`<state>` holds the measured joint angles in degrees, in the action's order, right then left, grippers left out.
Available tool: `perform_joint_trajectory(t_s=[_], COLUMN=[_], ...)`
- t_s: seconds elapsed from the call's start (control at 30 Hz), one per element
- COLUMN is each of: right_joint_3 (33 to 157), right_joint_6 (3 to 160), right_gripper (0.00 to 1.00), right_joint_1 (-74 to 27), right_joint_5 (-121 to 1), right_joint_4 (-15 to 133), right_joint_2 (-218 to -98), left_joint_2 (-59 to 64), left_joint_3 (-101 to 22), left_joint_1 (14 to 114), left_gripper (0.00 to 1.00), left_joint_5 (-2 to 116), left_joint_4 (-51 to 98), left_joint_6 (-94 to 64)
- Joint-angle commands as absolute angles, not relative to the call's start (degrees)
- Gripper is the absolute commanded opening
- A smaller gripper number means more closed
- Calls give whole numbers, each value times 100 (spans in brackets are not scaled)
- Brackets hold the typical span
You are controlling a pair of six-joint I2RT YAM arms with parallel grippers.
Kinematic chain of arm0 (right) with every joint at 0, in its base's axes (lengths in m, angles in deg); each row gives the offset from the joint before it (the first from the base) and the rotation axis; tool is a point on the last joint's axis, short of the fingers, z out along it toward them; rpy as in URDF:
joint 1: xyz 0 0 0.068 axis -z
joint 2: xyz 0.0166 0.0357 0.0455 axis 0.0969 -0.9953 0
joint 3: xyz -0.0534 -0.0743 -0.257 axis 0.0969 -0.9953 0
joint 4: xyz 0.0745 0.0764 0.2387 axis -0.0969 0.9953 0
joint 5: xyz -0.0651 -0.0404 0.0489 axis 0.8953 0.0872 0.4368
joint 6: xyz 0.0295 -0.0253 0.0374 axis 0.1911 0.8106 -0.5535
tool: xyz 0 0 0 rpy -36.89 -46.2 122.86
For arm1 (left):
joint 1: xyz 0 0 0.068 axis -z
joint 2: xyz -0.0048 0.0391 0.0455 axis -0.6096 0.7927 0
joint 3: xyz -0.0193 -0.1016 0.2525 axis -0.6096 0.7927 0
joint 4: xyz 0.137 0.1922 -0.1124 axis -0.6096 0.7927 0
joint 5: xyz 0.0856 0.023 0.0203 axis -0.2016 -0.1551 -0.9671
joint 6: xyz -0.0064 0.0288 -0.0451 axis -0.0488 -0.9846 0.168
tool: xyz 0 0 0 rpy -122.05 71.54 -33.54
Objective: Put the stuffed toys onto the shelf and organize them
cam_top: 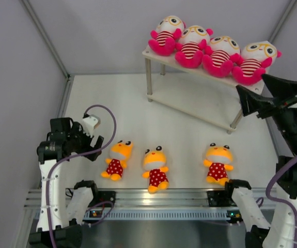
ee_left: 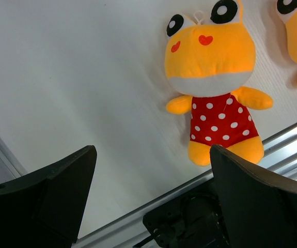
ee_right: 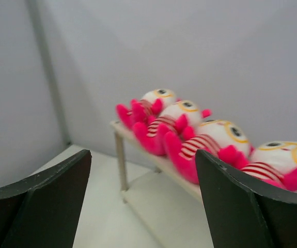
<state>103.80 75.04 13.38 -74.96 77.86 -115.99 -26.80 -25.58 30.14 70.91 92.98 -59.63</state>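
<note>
Several pink stuffed toys (cam_top: pixel 192 46) sit in a row on the top board of the shelf (cam_top: pixel 189 97). Three yellow-orange toys in red polka-dot outfits lie on the table in front: left (cam_top: pixel 117 160), middle (cam_top: pixel 156 168), right (cam_top: pixel 218 163). My left gripper (cam_top: pixel 95 135) hangs open just left of the left yellow toy (ee_left: pixel 210 67), nothing between its fingers. Beside the shelf's right end, my right gripper (cam_top: pixel 251 85) stands open and empty, near the rightmost pink toy (cam_top: pixel 254 62). In the right wrist view the pink toys (ee_right: pixel 210 139) line the shelf top (ee_right: pixel 118 126) beyond the open gripper (ee_right: pixel 143 153).
Grey enclosure walls rise at the left, back and right. A metal rail (cam_top: pixel 189 195) with the arm bases runs along the near edge. The shelf's lower board (ee_right: pixel 158 206) is bare. Thin silver legs (cam_top: pixel 149 77) hold the shelf up.
</note>
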Motion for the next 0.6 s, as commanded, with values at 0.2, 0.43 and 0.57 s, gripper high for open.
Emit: perform_joint_trajectory(t_s=[0.2,0.43,0.57], right_joint_3=[10267,8571,7885], right_joint_6=[9687,11246,11062], right_gripper=[79,80,79], right_joint_1=[-3058,-6896,-7186], right_joint_5=[-5919,-5541,-5862], right_joint_4=[10413,9897,9494], right_joint_2=[-13320,-14033,-14139], left_joint_2=[-2896,-2940,-2949], left_joint_3=[-2217,-1971,-1936], left_joint_1=[3036,3036,3036], left_gripper=[97,96,96], left_joint_5=[6879,6263,6236], left_joint_4=[9150,9141,9141], left_joint_6=[-5685,-5571,-5518])
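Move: From the right hand, high up with open fingers, the middle frog lies about 32 cm left and 6 cm back, some 52 cm below. The right frog is nearly beneath it, 5 cm to its right and 2 cm back; the left frog is level with it some 50 cm left; the end panda sits 23 cm ahead, 7 cm right and 18 cm lower. From the left hand the middle frog is roughly 28 cm right, 5 cm back and 15 cm below. The right hand swoops empty towards the middle frog, away from the shelf: briefly forward while swinging left, then steeply down and back, netting nearly 40 cm down, 25 cm left and 11 cm back. Its wrist swings over from pointing forward and slightly up to pointing left and down, fingers staying open. The open left hand sinks about 3 cm, easing back and left. ##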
